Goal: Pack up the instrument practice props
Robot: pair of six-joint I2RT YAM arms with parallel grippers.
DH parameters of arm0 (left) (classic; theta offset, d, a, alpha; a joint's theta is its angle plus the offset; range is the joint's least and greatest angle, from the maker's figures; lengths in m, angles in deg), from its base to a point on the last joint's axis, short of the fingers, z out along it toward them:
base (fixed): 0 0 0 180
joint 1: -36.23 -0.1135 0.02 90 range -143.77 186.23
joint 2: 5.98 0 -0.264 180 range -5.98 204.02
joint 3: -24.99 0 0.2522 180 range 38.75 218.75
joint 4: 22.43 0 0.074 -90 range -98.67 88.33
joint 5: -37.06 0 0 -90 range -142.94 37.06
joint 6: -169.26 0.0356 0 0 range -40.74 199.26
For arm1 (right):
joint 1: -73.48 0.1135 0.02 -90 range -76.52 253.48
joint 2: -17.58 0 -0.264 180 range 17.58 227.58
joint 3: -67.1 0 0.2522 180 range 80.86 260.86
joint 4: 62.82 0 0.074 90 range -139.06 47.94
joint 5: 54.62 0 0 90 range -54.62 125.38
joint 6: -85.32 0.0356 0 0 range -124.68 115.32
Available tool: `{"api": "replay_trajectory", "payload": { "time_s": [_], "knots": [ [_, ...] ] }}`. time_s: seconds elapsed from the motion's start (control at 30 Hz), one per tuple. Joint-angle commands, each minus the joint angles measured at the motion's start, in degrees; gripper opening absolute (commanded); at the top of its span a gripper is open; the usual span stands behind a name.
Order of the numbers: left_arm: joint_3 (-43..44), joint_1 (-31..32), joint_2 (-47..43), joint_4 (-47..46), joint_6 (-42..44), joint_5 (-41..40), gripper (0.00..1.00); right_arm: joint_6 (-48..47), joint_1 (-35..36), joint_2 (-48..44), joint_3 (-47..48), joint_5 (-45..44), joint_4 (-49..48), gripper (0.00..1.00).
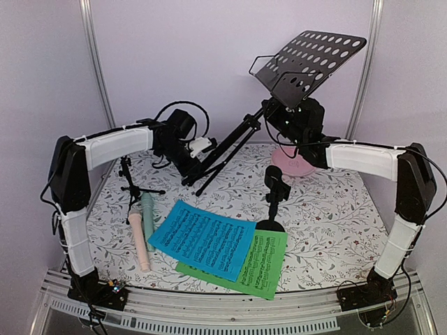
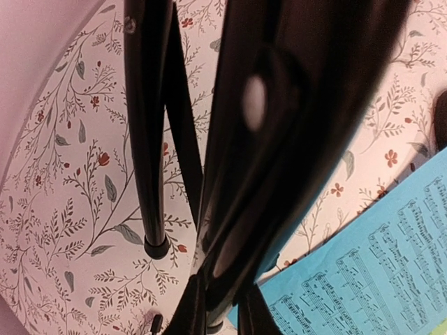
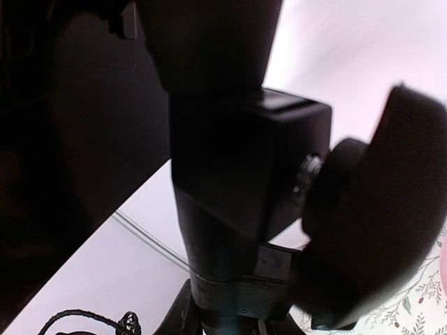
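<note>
The black perforated music rack (image 1: 311,59) hangs tilted over the back of the table, its tripod legs (image 1: 227,150) slanting down to the left. My left gripper (image 1: 198,159) is shut on the leg bundle; in the left wrist view its fingers (image 2: 183,307) clamp the dark tube (image 2: 279,139). My right gripper (image 1: 285,117) is shut on the neck block (image 3: 237,195) under the rack's desk. A blue music sheet (image 1: 201,237) overlaps a green one (image 1: 264,269) at the front. The mint microphone (image 1: 148,218) and pink microphone (image 1: 140,244) lie side by side at the left.
One small black mic support (image 1: 129,183) stands by the left arm. Another support (image 1: 276,190) stands mid-table at the green sheet's corner. A round pink plate (image 1: 293,165) sits under the right wrist. Walls close the back and sides of the floral table (image 1: 335,209).
</note>
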Motion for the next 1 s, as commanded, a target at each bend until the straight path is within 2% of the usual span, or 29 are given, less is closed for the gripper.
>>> {"api": "replay_trajectory", "payload": {
  "time_s": [0.0, 0.13, 0.33, 0.47, 0.63, 0.73, 0.8, 0.87, 0.93, 0.97],
  "knots": [
    [5.3, -0.7, 3.1, -17.7, -8.1, 0.4, 0.0, 6.7, 5.2, -1.7, -4.9, 6.1, -2.2, 0.0],
    [5.8, -0.7, 5.3, -19.0, -9.0, 0.1, 0.0, 8.5, 5.5, -2.3, -7.6, 4.7, -2.1, 0.0],
    [6.0, -0.4, 7.1, -19.8, -8.9, 4.4, 0.0, 11.6, 5.4, -3.3, -11.7, 0.3, -2.0, 0.0],
    [3.7, 0.4, 6.8, -19.5, -7.2, 8.8, 0.0, 11.0, 5.2, -3.3, -13.0, -1.0, -2.0, 0.0],
    [2.6, 0.8, 6.7, -17.9, -4.8, 10.2, 0.01, 11.6, 4.8, -3.9, -14.8, -3.4, -1.6, 0.0],
    [3.0, 0.7, 5.9, -17.5, -4.6, 9.2, 0.12, 12.7, 4.8, -4.4, -15.8, -5.6, -1.1, 0.0],
    [2.8, 0.6, 5.3, -17.5, -4.8, 9.4, 0.28, 13.6, 4.8, -4.7, -16.5, -6.7, -0.7, 0.0],
    [2.5, 0.4, 4.5, -17.7, -6.0, 8.7, 0.51, 13.9, 4.8, -4.8, -16.8, -7.4, -0.7, 0.0],
    [1.9, -0.2, 3.1, -18.2, -7.1, 9.2, 0.67, 13.4, 4.7, -4.8, -16.9, -7.9, -0.7, 0.0],
    [1.8, -0.5, 2.4, -18.2, -7.4, 9.8, 0.71, 13.1, 4.8, -4.7, -16.8, -8.1, -0.7, 0.0]
  ]
}}
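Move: Both hands already hold the folded music stand: left on its legs, right high on its post. Bare table lies about 11 cm below the left hand. From that hand, the blue sheet is about 16 cm back and 3 cm right, the mini mic stand 4 cm ahead and 22 cm left. Bare table is some 31 cm below the right hand; from it, the desk mic is about 20 cm back, the pink plate 13 cm ahead and 9 cm right. Lay the music stand down: sink the left gripper about 6 cm to bring the legs onto the table ahead of the blue sheet, hold there, then open the fingers and ease off up and to the right. Meanwhile lower the right hand, still gripping the post, some 13 cm and about 5 cm to the right, tipping its fingers down nearly 20 degrees. ##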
